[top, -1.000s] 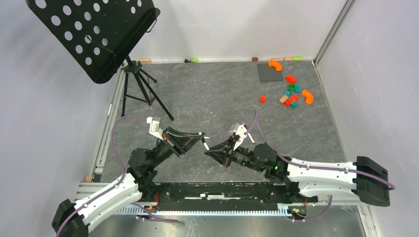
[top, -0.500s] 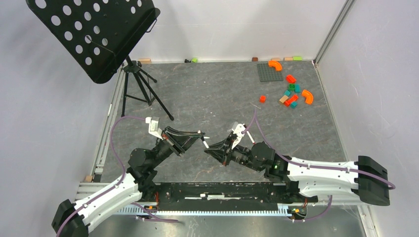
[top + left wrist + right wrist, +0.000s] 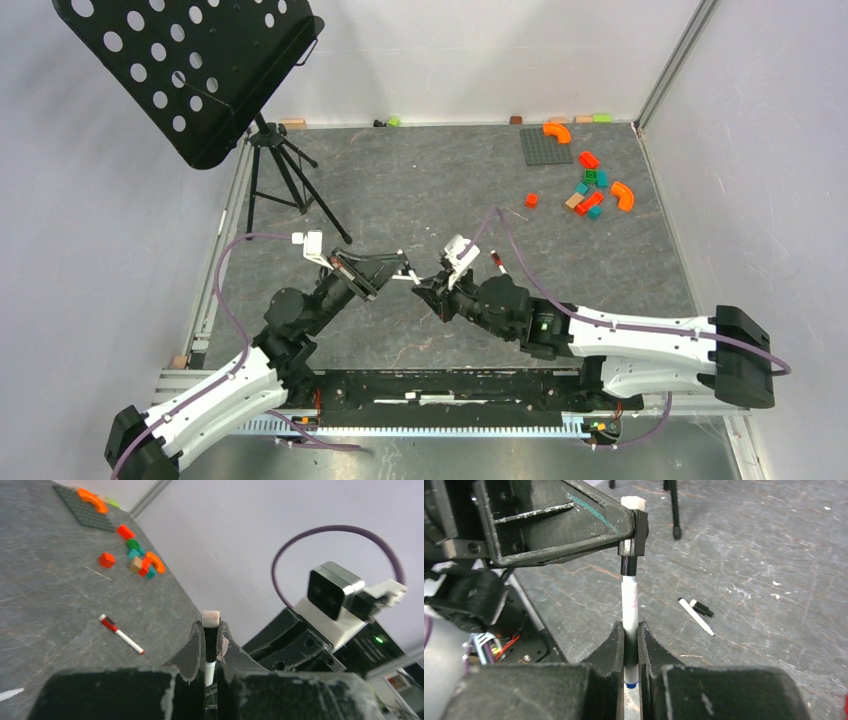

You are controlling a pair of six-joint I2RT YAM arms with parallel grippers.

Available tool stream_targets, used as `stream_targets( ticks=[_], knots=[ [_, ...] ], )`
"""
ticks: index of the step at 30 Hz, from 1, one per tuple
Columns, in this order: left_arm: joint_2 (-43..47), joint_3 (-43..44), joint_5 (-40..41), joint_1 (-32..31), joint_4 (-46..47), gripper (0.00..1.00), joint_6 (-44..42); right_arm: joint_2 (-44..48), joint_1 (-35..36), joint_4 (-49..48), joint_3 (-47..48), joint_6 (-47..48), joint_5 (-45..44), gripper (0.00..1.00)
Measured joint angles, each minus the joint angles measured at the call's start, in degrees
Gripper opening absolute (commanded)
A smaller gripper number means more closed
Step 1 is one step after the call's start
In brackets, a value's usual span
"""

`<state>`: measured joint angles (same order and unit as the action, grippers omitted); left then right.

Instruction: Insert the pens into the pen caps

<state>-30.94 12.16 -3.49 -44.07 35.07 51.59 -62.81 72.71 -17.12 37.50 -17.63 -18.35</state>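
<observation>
My left gripper (image 3: 210, 625) is shut on a black pen cap (image 3: 210, 641) topped with a white felt pad. My right gripper (image 3: 630, 626) is shut on the white barrel of a pen (image 3: 629, 602) with a blue end. The barrel's upper end sits in that black cap (image 3: 631, 555). In the top view the left gripper (image 3: 403, 272) and right gripper (image 3: 426, 287) meet tip to tip above the table's middle. A red-ended pen (image 3: 120, 634) lies on the table. Another white pen with a black end (image 3: 696, 617) lies beside a loose black cap (image 3: 702, 608).
Coloured toy blocks (image 3: 590, 190) and a grey baseplate (image 3: 545, 146) lie at the far right. A black music stand (image 3: 190, 70) on a tripod (image 3: 285, 180) stands at the far left. White walls close the table's sides.
Both grippers have moved away from the bases together. The two tips have stayed about the same distance apart.
</observation>
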Motion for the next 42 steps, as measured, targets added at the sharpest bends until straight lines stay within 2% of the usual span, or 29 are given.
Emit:
stream_targets(
  ticks=[10,15,23,31,42],
  knots=[
    [-2.45,4.7,8.35,-0.11,-12.39,0.02,-0.02,-9.38,0.31,13.68,11.28,-0.52,-10.27,0.0],
    [-3.32,6.1,9.4,-0.44,-15.91,0.02,0.55,-10.45,0.44,15.45,12.11,0.0,-11.34,0.0],
    [-3.34,6.67,8.94,-0.48,-16.57,0.02,0.5,-9.86,0.37,14.71,11.63,1.51,-10.51,0.0],
    [0.42,6.64,-0.57,-0.68,-13.62,0.02,-3.76,0.0,0.24,8.96,4.57,1.84,-2.16,0.0],
    [-0.59,6.51,-16.92,-0.68,0.46,0.02,-6.71,10.71,-0.13,3.3,-1.01,-1.07,11.61,0.0]
  ],
)
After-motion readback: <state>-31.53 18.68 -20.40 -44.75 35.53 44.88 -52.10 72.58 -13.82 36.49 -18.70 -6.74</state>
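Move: The black cap held in the left fingers lies about 2 cm ahead, 2 cm left and 4 cm above the right hand, which grips the lower part of the white pen; the pen tip is already in its mouth. From the left hand, the pen lies some 2 cm back, 1 cm right and 3 cm lower. On the table about 21 cm below the right hand, a spare pen lies 10 cm ahead and 3 cm left, a loose cap 2 cm beyond that pen, and the red-capped marker 12 cm ahead and 17 cm right. Forward and down together some 3 cm, fingertips dipping, both hands carry the joined pen and cap, pause briefly, then reverse and draw back about 8 cm while rising about 7 cm. On the way back the fingertips lift and swing inward, left hand clockwise and right counter-clockwise by some 20 degrees each. Both grippers stay closed, the left on the cap and the right on the pen. ##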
